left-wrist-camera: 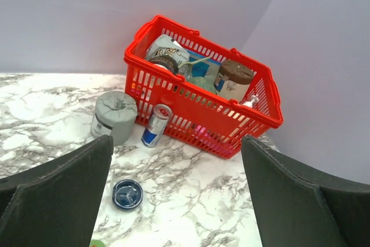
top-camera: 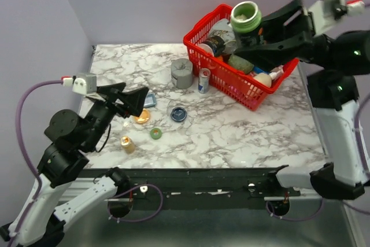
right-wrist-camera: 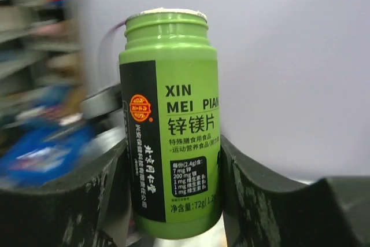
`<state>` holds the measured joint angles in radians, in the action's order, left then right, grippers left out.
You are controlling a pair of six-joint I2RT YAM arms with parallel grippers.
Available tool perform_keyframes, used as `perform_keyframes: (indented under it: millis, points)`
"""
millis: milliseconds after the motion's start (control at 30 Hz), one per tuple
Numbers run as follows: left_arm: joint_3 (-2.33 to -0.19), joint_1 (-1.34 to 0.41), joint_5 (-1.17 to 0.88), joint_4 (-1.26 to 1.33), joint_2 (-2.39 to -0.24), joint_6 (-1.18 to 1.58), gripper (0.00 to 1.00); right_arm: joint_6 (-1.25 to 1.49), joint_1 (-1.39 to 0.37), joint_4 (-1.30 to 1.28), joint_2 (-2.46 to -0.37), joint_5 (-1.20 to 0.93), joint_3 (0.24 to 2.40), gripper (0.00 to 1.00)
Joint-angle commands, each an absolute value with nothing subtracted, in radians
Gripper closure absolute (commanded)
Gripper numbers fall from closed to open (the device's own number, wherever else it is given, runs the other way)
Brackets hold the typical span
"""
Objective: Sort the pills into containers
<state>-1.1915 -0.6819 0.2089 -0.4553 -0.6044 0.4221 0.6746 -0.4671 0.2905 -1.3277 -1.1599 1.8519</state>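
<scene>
The dark blue container (top-camera: pixel 178 114) (left-wrist-camera: pixel 127 194) sits on the marble table. The orange container (top-camera: pixel 140 118) lies left of it, partly under my left gripper (top-camera: pixel 134 92) (left-wrist-camera: pixel 176 148). That gripper hangs open above the table with nothing between its fingers. High over the red basket, my right gripper (top-camera: pixel 250 37) (right-wrist-camera: pixel 170 166) is shut on an upright green pill bottle (top-camera: pixel 245 17) (right-wrist-camera: pixel 167 114) with no cap on. I cannot make out any loose pills.
A red wire basket (top-camera: pixel 208 65) (left-wrist-camera: pixel 202 108) full of goods stands at the back right. A grey notched block (top-camera: pixel 181 73) (left-wrist-camera: pixel 114 115) and a drink can (top-camera: pixel 203 80) (left-wrist-camera: pixel 156 125) stand beside it. A green cap (top-camera: pixel 156 133) and a small gold bottle (top-camera: pixel 127 144) lie near the front left.
</scene>
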Motion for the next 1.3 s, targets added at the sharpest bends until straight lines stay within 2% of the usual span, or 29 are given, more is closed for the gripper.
perform_keyframes:
  millis: [0,33,67,100,133,167,233,267,333,367,400,433,467,500,733,867,1067,1267]
  points:
    - [-1.18,-0.68,0.255,-0.483,-0.568,0.38,0.01,-0.06,-0.379,-0.477,-1.233,-0.543,1.982,0.89]
    - [-1.177,-0.68,0.253,-0.483,-0.572,0.377,0.01,-0.002,-0.326,-0.441,-1.233,-0.768,1.945,0.88]
    - [-1.174,-0.68,0.25,-0.483,-0.575,0.374,0.01,0.234,-0.226,-0.244,-1.238,-0.957,1.91,0.88]
    - [-1.172,-0.68,0.247,-0.483,-0.575,0.367,0.01,0.37,-0.221,-0.081,-1.238,-1.115,1.855,0.88]
    - [-1.167,-0.68,0.245,-0.48,-0.581,0.362,0.01,0.567,-0.23,0.189,-1.235,-1.304,1.688,0.88]
    - [-1.166,-0.68,0.244,-0.479,-0.584,0.361,0.01,1.044,-0.283,0.864,-1.227,-1.327,1.586,0.88]
    - [-1.161,-0.68,0.232,-0.474,-0.587,0.35,0.01,1.41,-0.317,1.395,-1.253,-1.324,1.508,0.83]
    - [-1.157,-0.68,0.23,-0.476,-0.586,0.345,0.01,1.484,-0.336,1.527,-1.246,-1.321,1.479,0.83]
    - [-1.141,-0.68,0.226,-0.474,-0.574,0.328,0.01,1.122,-0.342,1.18,-1.159,-1.339,1.404,0.87]
    - [-1.132,-0.681,0.221,-0.469,-0.568,0.321,0.01,0.968,-0.339,0.814,-1.14,-1.362,1.405,0.88]
    - [-1.121,-0.68,0.221,-0.457,-0.563,0.315,0.01,0.69,-0.328,0.585,-1.138,-1.347,1.413,0.89]
    - [-1.094,-0.68,0.216,-0.448,-0.549,0.298,0.01,0.485,-0.327,0.319,-1.131,-1.294,1.428,0.89]
    - [-1.077,-0.68,0.209,-0.437,-0.543,0.287,0.01,0.249,-0.363,-0.135,-1.129,-1.167,1.455,0.89]
    - [-1.062,-0.68,0.207,-0.417,-0.538,0.278,0.01,-0.067,-0.386,-0.223,-1.127,-1.111,1.448,0.89]
    - [-0.909,-0.68,0.274,-0.367,-0.463,0.127,0.01,-0.391,-0.426,-0.31,-1.112,-0.996,1.104,0.88]
    - [-0.801,-0.68,0.347,-0.319,-0.411,0.057,0.01,-0.454,-0.494,-0.287,-1.178,-0.83,1.014,0.88]
    - [-0.664,-0.68,0.374,-0.238,-0.338,0.011,0.01,-0.54,-0.583,-0.298,-1.322,-0.66,1.003,0.88]
    - [-0.563,-0.68,0.379,-0.149,-0.276,0.006,0.01,-0.565,-0.604,-0.337,-1.5,-0.537,1.086,0.88]
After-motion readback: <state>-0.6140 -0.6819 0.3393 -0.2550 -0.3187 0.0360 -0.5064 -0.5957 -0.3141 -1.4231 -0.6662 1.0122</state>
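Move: The green bottle is in my right hand. The blue container it is meant for lies about 18 cm ahead of that hand, 11 cm to its left and some 59 cm below. The green cap is roughly 8 cm nearer than the container and 9 cm left of it; the drink can is about 13 cm beyond the container and 10 cm right of it. From my empty left hand the container is about 15 cm ahead, 8 cm right and 43 cm down. Still gripping the bottle, my right hand jerks up and some 6 cm to the right, swings back, then plunges about 45 cm down while reaching roughly 12 cm forward towards the blue container. The wrist rolls nearly 50 degrees, so the raised bottle mouth swings over to face left. My left hand, fingers wide open, sinks about 15 cm and rolls its left side up. ##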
